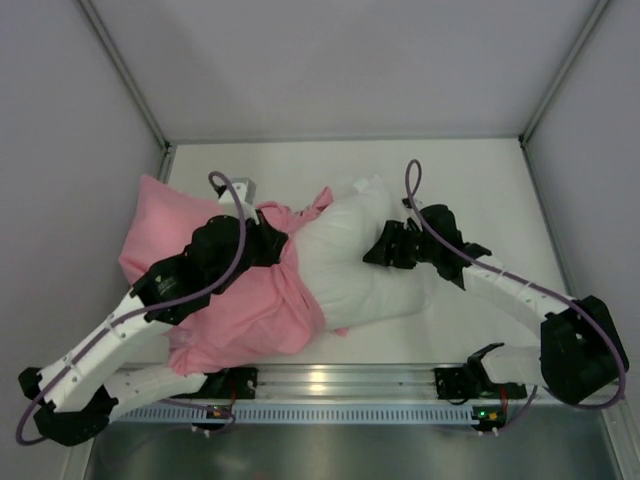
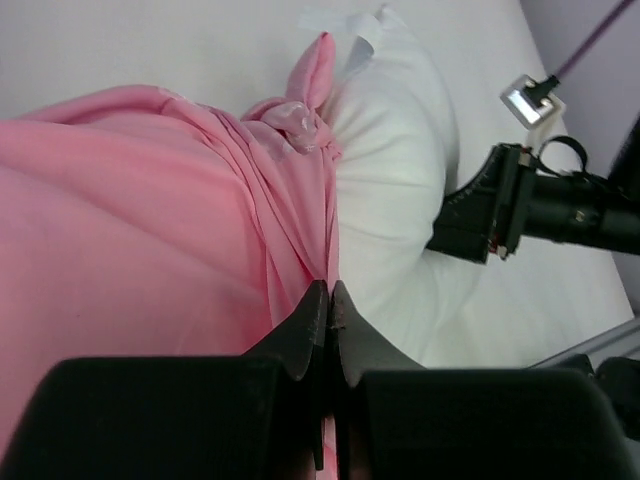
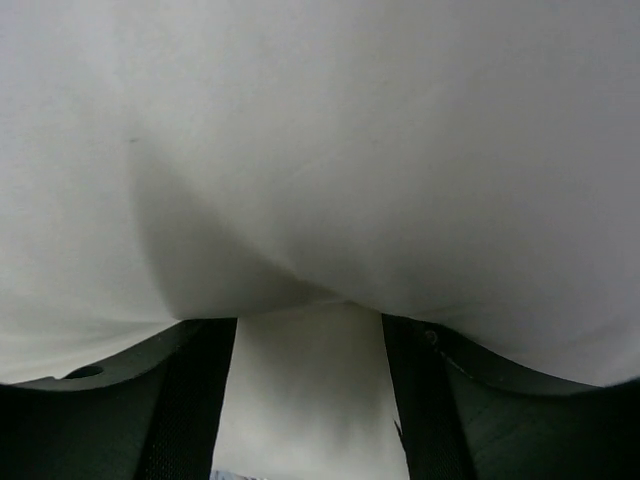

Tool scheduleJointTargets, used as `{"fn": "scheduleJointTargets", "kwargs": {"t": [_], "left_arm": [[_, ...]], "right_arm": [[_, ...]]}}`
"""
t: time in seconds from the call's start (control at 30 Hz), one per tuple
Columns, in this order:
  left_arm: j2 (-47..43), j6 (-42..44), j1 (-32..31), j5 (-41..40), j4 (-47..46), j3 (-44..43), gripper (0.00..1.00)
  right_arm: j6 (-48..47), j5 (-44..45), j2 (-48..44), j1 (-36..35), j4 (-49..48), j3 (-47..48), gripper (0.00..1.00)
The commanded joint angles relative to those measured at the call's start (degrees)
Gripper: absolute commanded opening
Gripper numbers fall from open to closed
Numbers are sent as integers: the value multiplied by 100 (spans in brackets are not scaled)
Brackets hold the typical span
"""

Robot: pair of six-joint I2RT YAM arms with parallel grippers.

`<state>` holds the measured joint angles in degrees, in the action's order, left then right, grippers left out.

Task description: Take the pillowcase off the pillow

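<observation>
The white pillow [image 1: 360,265] lies across the table, its left half still inside the pink pillowcase [image 1: 250,310]. The case is bunched into folds around the pillow's middle [image 2: 300,130]. My left gripper [image 1: 288,245] sits at that bunched edge. In the left wrist view it [image 2: 330,292] is shut, with a pink fold pinched at its tips, next to the bare pillow [image 2: 390,170]. My right gripper [image 1: 378,250] presses into the pillow's bare right half. In the right wrist view its jaws [image 3: 310,335] stand apart with a bulge of pillow [image 3: 320,150] filling the gap between them.
Grey walls enclose the white table [image 1: 480,180] on the left, back and right. A metal rail [image 1: 330,380] with the arm bases runs along the near edge. Purple cables loop over both arms. The right arm's wrist [image 2: 520,210] is close beside the pillow.
</observation>
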<state>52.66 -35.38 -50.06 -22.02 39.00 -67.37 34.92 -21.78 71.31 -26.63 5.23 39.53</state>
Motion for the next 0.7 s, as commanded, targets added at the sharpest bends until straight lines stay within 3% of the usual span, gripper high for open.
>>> {"fn": "scheduleJointTargets", "kwargs": {"t": [0.0, 0.1, 0.13, 0.2, 0.47, 0.57, 0.67], "left_arm": [[-957, 171, -21, 663, -798, 259, 0], [-1486, 5, -21, 708, -798, 803, 0], [-1609, -30, -21, 656, -789, 1066, 0], [-1986, -118, -21, 620, -772, 1340, 0], [-3506, -794, -21, 620, -701, 2666, 0], [-3850, -979, -21, 559, -535, 2861, 0], [-4009, -971, -21, 646, -420, 2993, 0]], "right_arm": [[-432, 552, 437, -114, 794, 177, 59], [-564, 858, -2, -220, 1171, 634, 75], [-608, 955, -107, -220, 1503, 766, 87], [-749, 1044, -319, -220, 1726, 1081, 99], [-1161, 1596, -750, -202, 2464, 1750, 100], [-1294, 2300, -715, -106, 2544, 1909, 100], [-1312, 2249, -540, -26, 2360, 1945, 100]]}}
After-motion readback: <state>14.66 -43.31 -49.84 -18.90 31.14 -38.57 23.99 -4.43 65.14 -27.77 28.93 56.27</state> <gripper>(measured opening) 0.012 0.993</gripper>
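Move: The pillowcase's opening edge is already pinched in the left fingers. The bare white half of the pillow has its middle about 16 cm to that hand's right, 4 cm ahead and 20 cm lower. The bunched knot of the case's far edge lies some 12 cm ahead, 9 cm right and 14 cm below. The right hand is up against the pillow, whose bare middle is about 4 cm to its left, level fore and aft, and 4 cm below. The pillowcase's edge, still clamped in the left fingers, is hauled back, to the left and somewhat down, about 9 cm in all, while that hand rolls some 20 degrees, left side sinking. The right hand spreads its half-open fingers wide within the pillow's fabric and comes away, rising about 7 cm and then swinging 5 cm to the right. ##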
